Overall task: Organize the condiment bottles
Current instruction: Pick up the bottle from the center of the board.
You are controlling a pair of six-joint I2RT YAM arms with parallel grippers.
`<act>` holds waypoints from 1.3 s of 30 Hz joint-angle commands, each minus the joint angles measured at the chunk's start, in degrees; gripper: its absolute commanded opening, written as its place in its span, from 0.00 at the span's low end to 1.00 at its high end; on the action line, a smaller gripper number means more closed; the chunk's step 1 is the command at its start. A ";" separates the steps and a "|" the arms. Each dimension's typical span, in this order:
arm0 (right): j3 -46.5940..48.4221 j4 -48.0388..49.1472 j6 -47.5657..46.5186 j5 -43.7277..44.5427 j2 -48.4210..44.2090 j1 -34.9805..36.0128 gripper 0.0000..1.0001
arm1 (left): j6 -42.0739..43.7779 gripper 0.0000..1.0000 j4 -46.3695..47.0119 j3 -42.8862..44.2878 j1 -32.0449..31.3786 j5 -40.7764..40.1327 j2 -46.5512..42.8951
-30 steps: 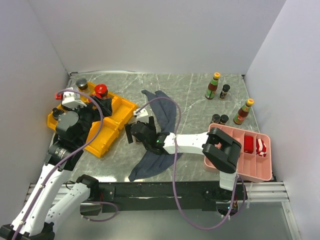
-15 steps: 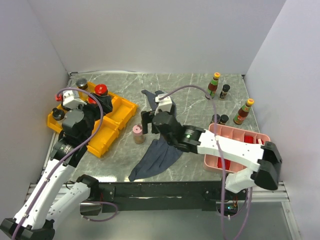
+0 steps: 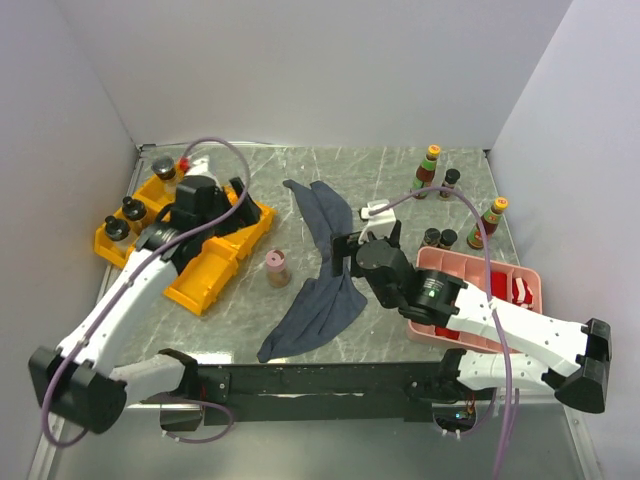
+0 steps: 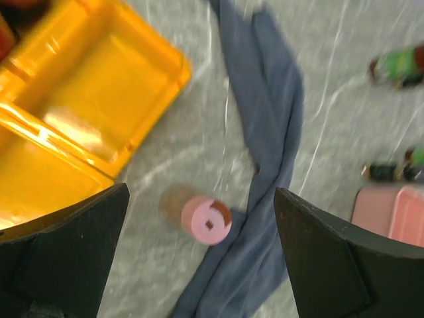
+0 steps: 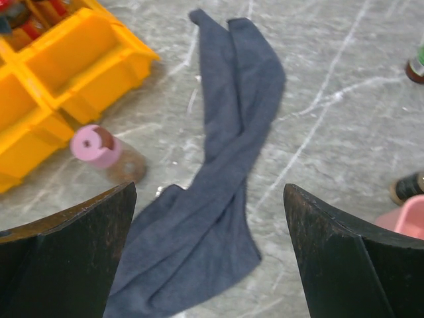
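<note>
A pink-capped shaker (image 3: 277, 267) stands alone on the marble beside the yellow tray (image 3: 215, 265). My left gripper (image 3: 232, 200) hangs open above the tray's right side. In the left wrist view the shaker (image 4: 207, 220) lies below and between the spread fingers of the left gripper (image 4: 201, 192), untouched. My right gripper (image 3: 365, 242) is open over the grey-blue cloth (image 3: 325, 270), with the shaker (image 5: 96, 144) off to its left. Two orange-capped sauce bottles (image 3: 427, 170) (image 3: 487, 222) and small black-capped bottles (image 3: 450, 183) (image 3: 440, 238) stand at the back right. Black-capped bottles (image 3: 125, 218) and a silver-capped jar (image 3: 163, 165) sit in the tray's left end.
The pink tray (image 3: 480, 262) lies at the front right, half under my right arm. The cloth (image 5: 225, 185) runs diagonally across the middle. White walls close in the table on three sides. The yellow tray's near compartments (image 4: 99, 79) hold nothing.
My right arm has drawn back to the right, leaving the pink-capped shaker standing by the tray. My left arm has swung from the tray's back left toward the shaker.
</note>
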 commanded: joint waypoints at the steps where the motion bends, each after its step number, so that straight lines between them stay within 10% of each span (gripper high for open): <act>1: -2.07 4.40 0.58 4.13 -2.04 -0.76 1.00 | 3.48 0.97 -6.79 3.02 -3.23 6.42 3.62; 29: -4.01 5.54 0.85 4.39 -2.57 -1.03 1.00 | 4.28 0.65 -5.74 1.88 -13.26 -1.75 21.29; 37: -4.27 5.71 0.76 4.22 -2.92 -1.03 1.00 | 1.99 0.38 -5.66 1.44 -13.26 -3.60 21.20; 39: -4.27 5.63 0.76 4.13 -2.92 -1.11 1.00 | 1.73 0.18 -5.83 1.61 -13.26 -3.25 20.94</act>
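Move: The pink-lidded bottle stands on the board about 3 cm back of the left hand and 7 cm to its right, its middle some 18 cm below. The orange tray's middle lies about 13 cm to that hand's left and 5 cm ahead, 20 cm down; the dark cloth's middle is roughly 16 cm to its right and 1 cm back, 22 cm down. From the right hand the bottle is about 17 cm left, 5 cm ahead and 18 cm below. The bottle's pink lid is what the left hand comes down on: it sinks about 14 cm in all, swinging right and a little back over the first half second, then dropping nearly straight. The wrist tips some 25 degrees further down and turns a little clockwise, while the wide-open fingers close to about half and pinch the lid from both sides. ##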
